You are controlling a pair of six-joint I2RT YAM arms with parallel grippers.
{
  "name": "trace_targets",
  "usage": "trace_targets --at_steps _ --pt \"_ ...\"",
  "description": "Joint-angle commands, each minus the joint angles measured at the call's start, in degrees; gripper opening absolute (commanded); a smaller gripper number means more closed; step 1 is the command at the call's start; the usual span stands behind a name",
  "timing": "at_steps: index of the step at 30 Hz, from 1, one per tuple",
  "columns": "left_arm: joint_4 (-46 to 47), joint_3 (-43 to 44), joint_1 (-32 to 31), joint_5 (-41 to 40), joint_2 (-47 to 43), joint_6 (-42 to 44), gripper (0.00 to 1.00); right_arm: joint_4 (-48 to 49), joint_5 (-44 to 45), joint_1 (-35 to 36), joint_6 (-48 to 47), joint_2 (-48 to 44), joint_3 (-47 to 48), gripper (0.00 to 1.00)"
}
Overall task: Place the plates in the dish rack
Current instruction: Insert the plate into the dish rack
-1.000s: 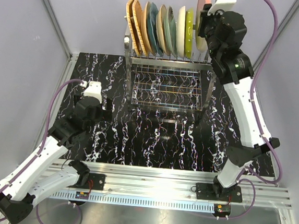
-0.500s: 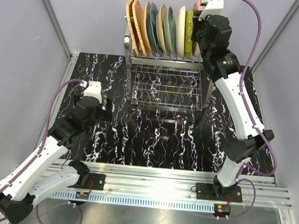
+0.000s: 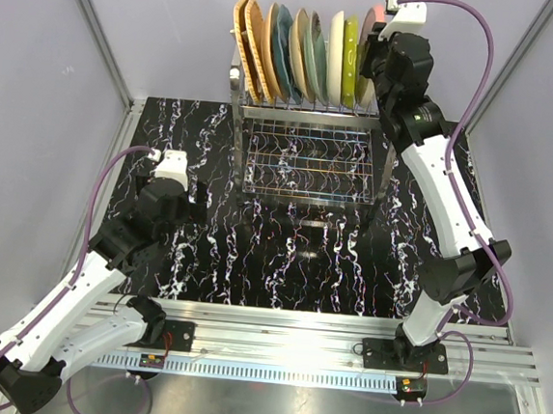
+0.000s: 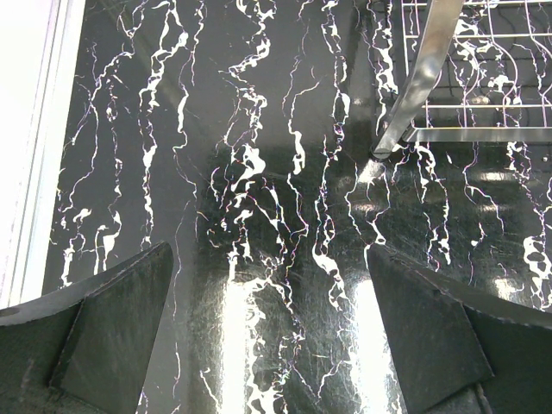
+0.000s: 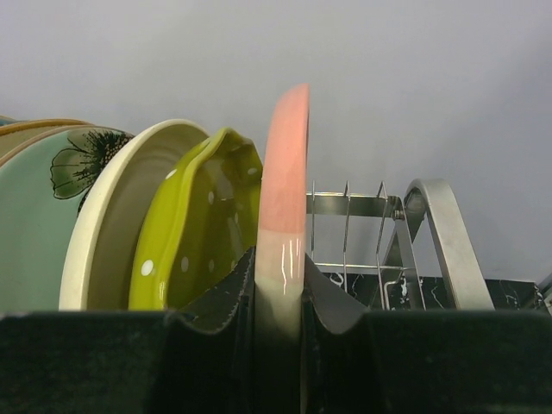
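Note:
The steel wire dish rack (image 3: 309,161) stands at the back of the table, with several plates upright in its top tines: orange woven (image 3: 249,45), teal, pale green, cream (image 3: 335,52) and yellow-green dotted (image 3: 349,58). My right gripper (image 3: 375,51) is shut on the rim of the pink-edged plate (image 5: 285,190), holding it edge-on at the rack's right end beside the yellow-green dotted plate (image 5: 203,224). My left gripper (image 4: 276,336) is open and empty, low over the marbled table, left of the rack's leg (image 4: 414,86).
The black marbled tabletop (image 3: 282,256) lies in front of the rack. Bare tines (image 5: 345,224) and the rack's end loop (image 5: 440,233) stand right of the pink-edged plate. Grey walls and metal frame posts surround the table.
My right arm has swung left and down, bringing the pink-edged plate from above the rack's right end into line with the other plates. The left arm has not moved.

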Motion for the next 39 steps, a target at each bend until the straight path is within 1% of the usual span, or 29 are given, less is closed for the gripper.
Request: trace_targets --at_steps 1,5,7,10,11,12,15,16,19,31,34,39 --pt "2.9 -0.2 0.4 -1.0 0.3 0.4 0.99 7.5 -1.4 -1.6 1.7 -2.6 0.5 0.07" --pt "2.9 -0.2 0.5 -1.0 0.4 0.4 0.99 7.1 -2.4 -1.7 1.8 -2.2 0.7 0.15" --pt "2.9 -0.2 0.5 -0.9 0.5 0.4 0.99 6.9 -3.0 -1.7 1.8 -2.0 0.7 0.16" --pt "2.9 -0.2 0.6 -0.7 0.4 0.4 0.99 6.7 -4.3 -1.7 1.8 -2.3 0.6 0.25" --pt "3.0 -0.2 0.5 -0.7 0.5 0.4 0.99 6.6 -4.6 -1.7 1.8 -2.5 0.4 0.32" --pt "2.9 -0.2 0.6 -0.6 0.5 0.4 0.99 6.7 -4.7 -1.7 1.8 -2.6 0.1 0.34" --pt "2.9 -0.1 0.7 -0.3 0.8 0.4 0.99 6.7 -4.9 -1.7 1.8 -3.5 -0.7 0.36" --pt "2.9 -0.1 0.7 -0.3 0.8 0.4 0.99 6.8 -5.1 -1.7 3.3 -4.0 -1.0 0.38" --pt "2.9 -0.1 0.8 -0.3 0.7 0.3 0.99 6.8 -5.3 -1.7 3.5 -4.4 -1.7 0.42" --pt "2.9 -0.1 1.1 0.2 0.8 0.3 0.99 6.0 -6.2 -1.7 4.7 -6.1 -1.3 0.45" --pt "2.8 -0.1 1.1 0.3 0.6 0.2 0.99 5.4 -7.1 -1.7 5.6 -6.6 -0.9 0.49" --pt "2.8 -0.1 1.2 0.5 0.5 0.2 0.99 5.0 -8.0 -1.7 6.5 -6.8 -0.3 0.5"
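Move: The right hand still holds the near edge of the pink plate in the dish rack; the plate's middle is about 8 cm ahead and 3 below. The green plate's middle is level with it, about 4 cm to its left, the cream plate some 7 cm to its left. The rack's right end frame is roughly 8 cm right and 5 ahead of the hand. From the left hand, the pink plate is about 32 cm ahead, 37 right and 22 above. The right fingers open and let go of the pink plate, then the hand rises about 4 cm, easing back. ##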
